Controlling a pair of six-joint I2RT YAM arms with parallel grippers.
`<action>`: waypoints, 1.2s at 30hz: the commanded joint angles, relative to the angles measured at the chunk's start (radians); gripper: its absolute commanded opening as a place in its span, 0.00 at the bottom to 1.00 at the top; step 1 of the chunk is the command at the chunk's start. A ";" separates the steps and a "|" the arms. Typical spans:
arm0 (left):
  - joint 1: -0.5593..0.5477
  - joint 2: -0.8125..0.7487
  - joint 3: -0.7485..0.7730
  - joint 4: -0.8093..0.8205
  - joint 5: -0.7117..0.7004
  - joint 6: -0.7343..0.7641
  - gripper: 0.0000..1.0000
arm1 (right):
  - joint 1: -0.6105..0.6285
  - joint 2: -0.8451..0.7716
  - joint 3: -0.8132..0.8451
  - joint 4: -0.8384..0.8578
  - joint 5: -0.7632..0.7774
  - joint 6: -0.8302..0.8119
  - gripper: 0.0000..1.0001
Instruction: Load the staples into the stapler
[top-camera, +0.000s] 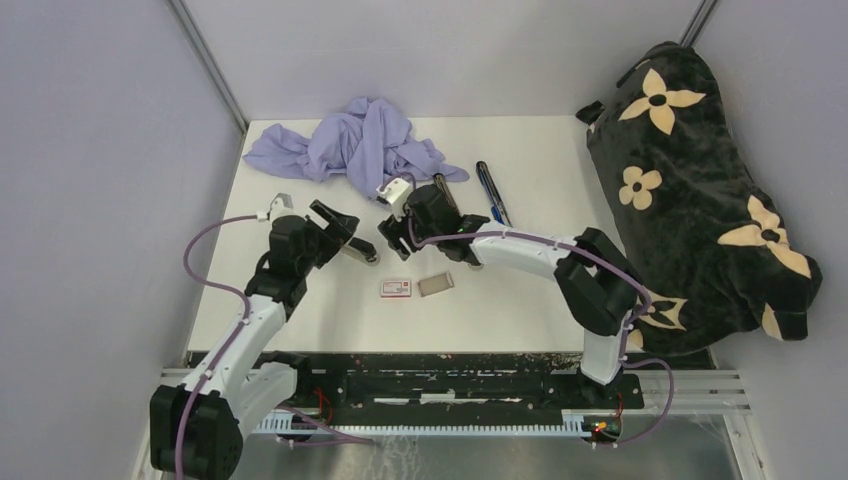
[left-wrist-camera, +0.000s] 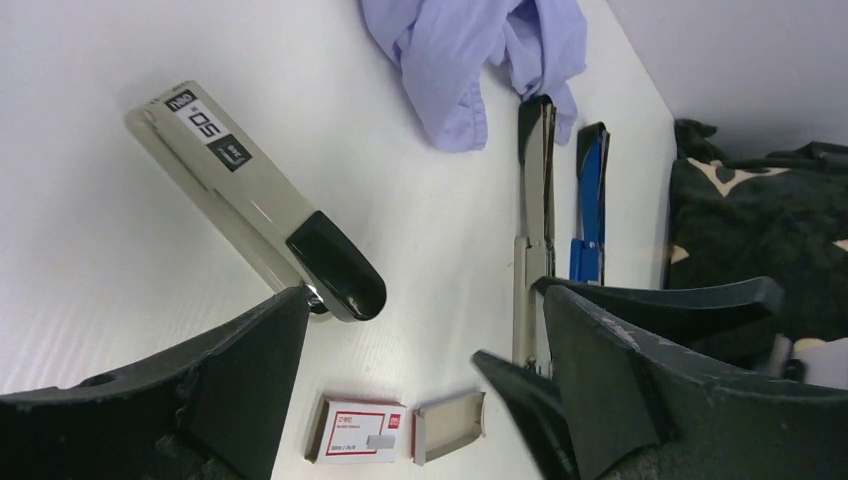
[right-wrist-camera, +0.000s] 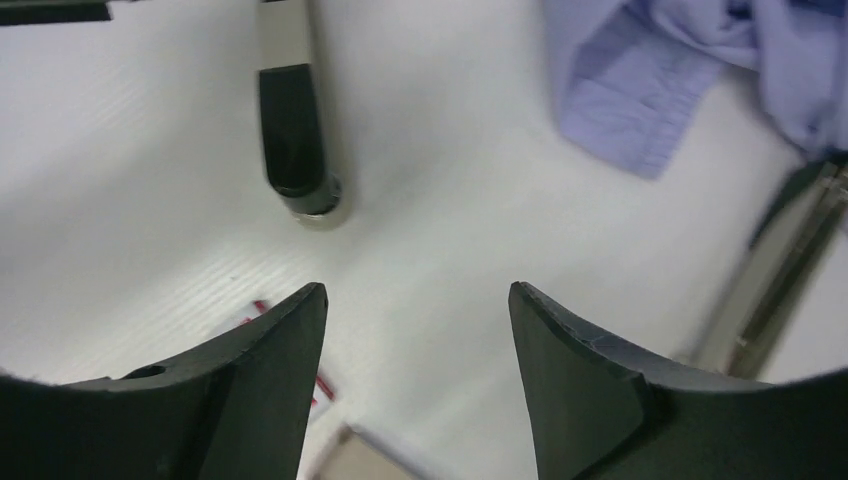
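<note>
A beige stapler (left-wrist-camera: 250, 205) with a black nose lies on the white table, its tip (top-camera: 360, 253) showing under my left gripper (top-camera: 336, 224), which hovers open above it. The red-and-white staple box (left-wrist-camera: 360, 432) lies closed beside its small grey tray (left-wrist-camera: 450, 425). The tray's inside looks flat grey, and I cannot make out the staples as single strips. My right gripper (right-wrist-camera: 418, 305) hangs open over bare table between the stapler's nose (right-wrist-camera: 292, 140) and the tray (right-wrist-camera: 355, 462), holding nothing. A long grey stapler (left-wrist-camera: 533, 230) lies opened out.
A blue stapler (top-camera: 493, 192) lies next to the long one. A crumpled lilac cloth (top-camera: 355, 140) sits at the back. A black bag with cream flowers (top-camera: 700, 200) fills the right side. The box (top-camera: 396, 288) and tray (top-camera: 436, 284) lie near the front.
</note>
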 joint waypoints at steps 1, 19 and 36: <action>-0.003 0.064 0.051 0.079 0.119 0.026 0.94 | -0.065 -0.127 -0.084 -0.038 0.129 0.039 0.74; -0.108 0.393 0.157 0.259 0.238 -0.038 0.93 | -0.271 -0.132 -0.150 -0.184 0.263 0.175 0.67; -0.161 0.615 0.213 0.386 0.282 -0.074 0.92 | -0.274 -0.050 -0.148 -0.199 0.194 0.184 0.44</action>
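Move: Beyond the right hand, about 8 cm ahead and 16 cm to its right, lies the middle of the open grey stapler, some 9 cm lower. The blue stapler is 9 cm right of that one and 3 cm farther out. The empty tray lies 6 cm back and 11 cm right of the hand, and the closed stapler about 3 cm ahead and 10 cm left. From the left hand, the open grey stapler is roughly 26 cm right, 1 cm ahead and 13 cm below. Swinging away from the closed stapler, the right hand travels about 18 cm right and some 5 cm forward, rises slightly, then sinks to finish 7 cm lower over the near half of the open grey stapler. It turns some 30 degrees clockwise while its fingers close partway, one on each side of the magazine; contact is unclear. The left hand, empty and wide open, follows right, also forward and down, turning clockwise. ##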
